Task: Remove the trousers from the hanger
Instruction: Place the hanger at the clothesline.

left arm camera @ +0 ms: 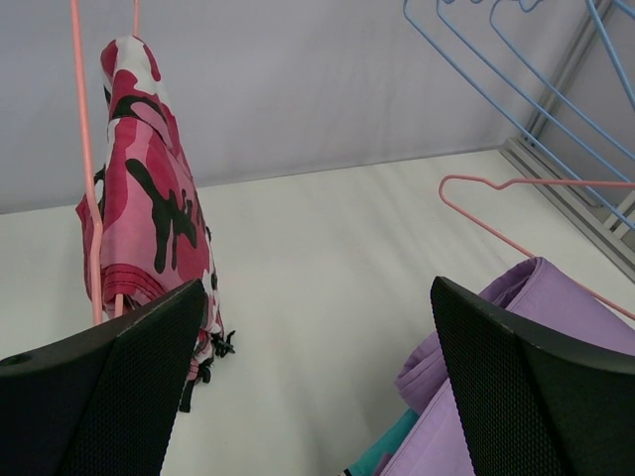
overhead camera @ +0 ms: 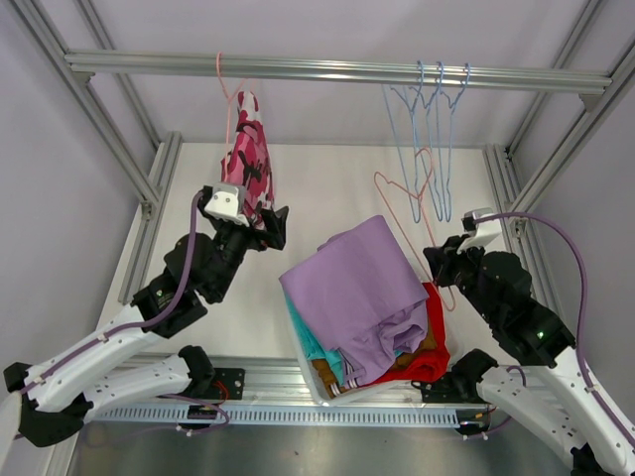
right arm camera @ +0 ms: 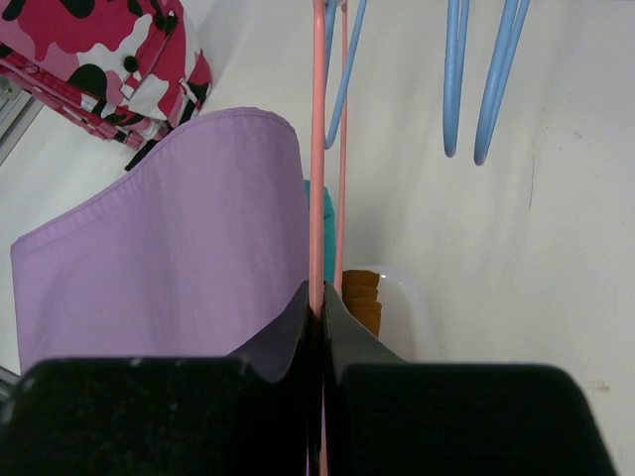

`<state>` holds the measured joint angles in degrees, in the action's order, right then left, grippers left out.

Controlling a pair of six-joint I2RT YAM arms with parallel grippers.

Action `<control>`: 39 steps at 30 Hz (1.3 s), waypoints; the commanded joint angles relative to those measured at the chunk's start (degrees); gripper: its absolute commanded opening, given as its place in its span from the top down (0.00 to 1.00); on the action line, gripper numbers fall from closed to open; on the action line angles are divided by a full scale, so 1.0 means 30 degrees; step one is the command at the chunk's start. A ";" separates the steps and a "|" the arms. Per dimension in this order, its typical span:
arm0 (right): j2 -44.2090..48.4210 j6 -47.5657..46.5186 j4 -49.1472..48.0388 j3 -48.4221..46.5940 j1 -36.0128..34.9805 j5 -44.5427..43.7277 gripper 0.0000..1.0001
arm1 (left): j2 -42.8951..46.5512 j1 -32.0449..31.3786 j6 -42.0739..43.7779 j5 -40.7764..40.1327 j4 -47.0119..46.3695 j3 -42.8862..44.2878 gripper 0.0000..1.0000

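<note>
The pink camouflage trousers (overhead camera: 248,149) hang on a pink hanger (left arm camera: 84,149) from the rail at the left. My left gripper (overhead camera: 263,223) sits at their lower end, open, and its fingers (left arm camera: 109,397) hold nothing; the trousers (left arm camera: 149,208) hang just beyond the left one. My right gripper (right arm camera: 319,297) is shut on the wire of a second pink hanger (right arm camera: 317,149), which is bare and is held up above the bin's right side. Lilac trousers (overhead camera: 357,288) lie on top of the bin, over red (overhead camera: 432,337), teal (overhead camera: 308,342) and mustard-brown (right arm camera: 362,293) ones.
Blue hangers (overhead camera: 432,139), all bare, hang from the metal rail (overhead camera: 327,69) at the right. The white bin (right arm camera: 402,307) stands at the near edge between the two arms. Frame posts stand at both sides of the table.
</note>
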<state>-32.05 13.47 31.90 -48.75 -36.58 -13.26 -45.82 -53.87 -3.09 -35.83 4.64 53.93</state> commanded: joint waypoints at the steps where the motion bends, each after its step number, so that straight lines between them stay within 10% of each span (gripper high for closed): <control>1: 0.0050 0.0137 -0.0701 -0.0156 -0.0054 -0.0007 1.00 | 0.0362 0.0202 -0.0024 -0.0302 -0.0405 0.0157 0.01; 39: -0.8914 -0.2557 -0.2430 -1.0525 -0.0581 -0.2670 1.00 | 0.0685 0.2457 -0.0551 0.0548 -0.0055 0.0304 0.01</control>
<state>-57.89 7.99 28.38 -76.79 -38.41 -18.85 -44.36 -47.42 -3.49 -35.46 5.19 53.91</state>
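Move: The right hand holds the pink hanger. Its place on the clothesline, just left of the blue hangers, is about 23 cm ahead, 6 cm left and 24 cm above that hand. The blue hangers hang some 20 cm ahead, 2 cm left and 12 cm up; the purple trousers in the basket lie 13 cm left, 5 cm back, 20 cm below. From the open left hand, the camouflage trousers hang roughly 12 cm ahead, 5 cm left and 8 cm down. Still pinching the empty pink hanger, the right hand first edges left, then climbs about 11 cm while pushing forward some 7 cm and drifting 4 cm left, carrying the hook towards the clothesline beside the blue hangers; late in the rise its fingers tip up about 10 degrees. The left hand, fingers open, eases 3 cm left and slightly forward towards the camouflage trousers. ##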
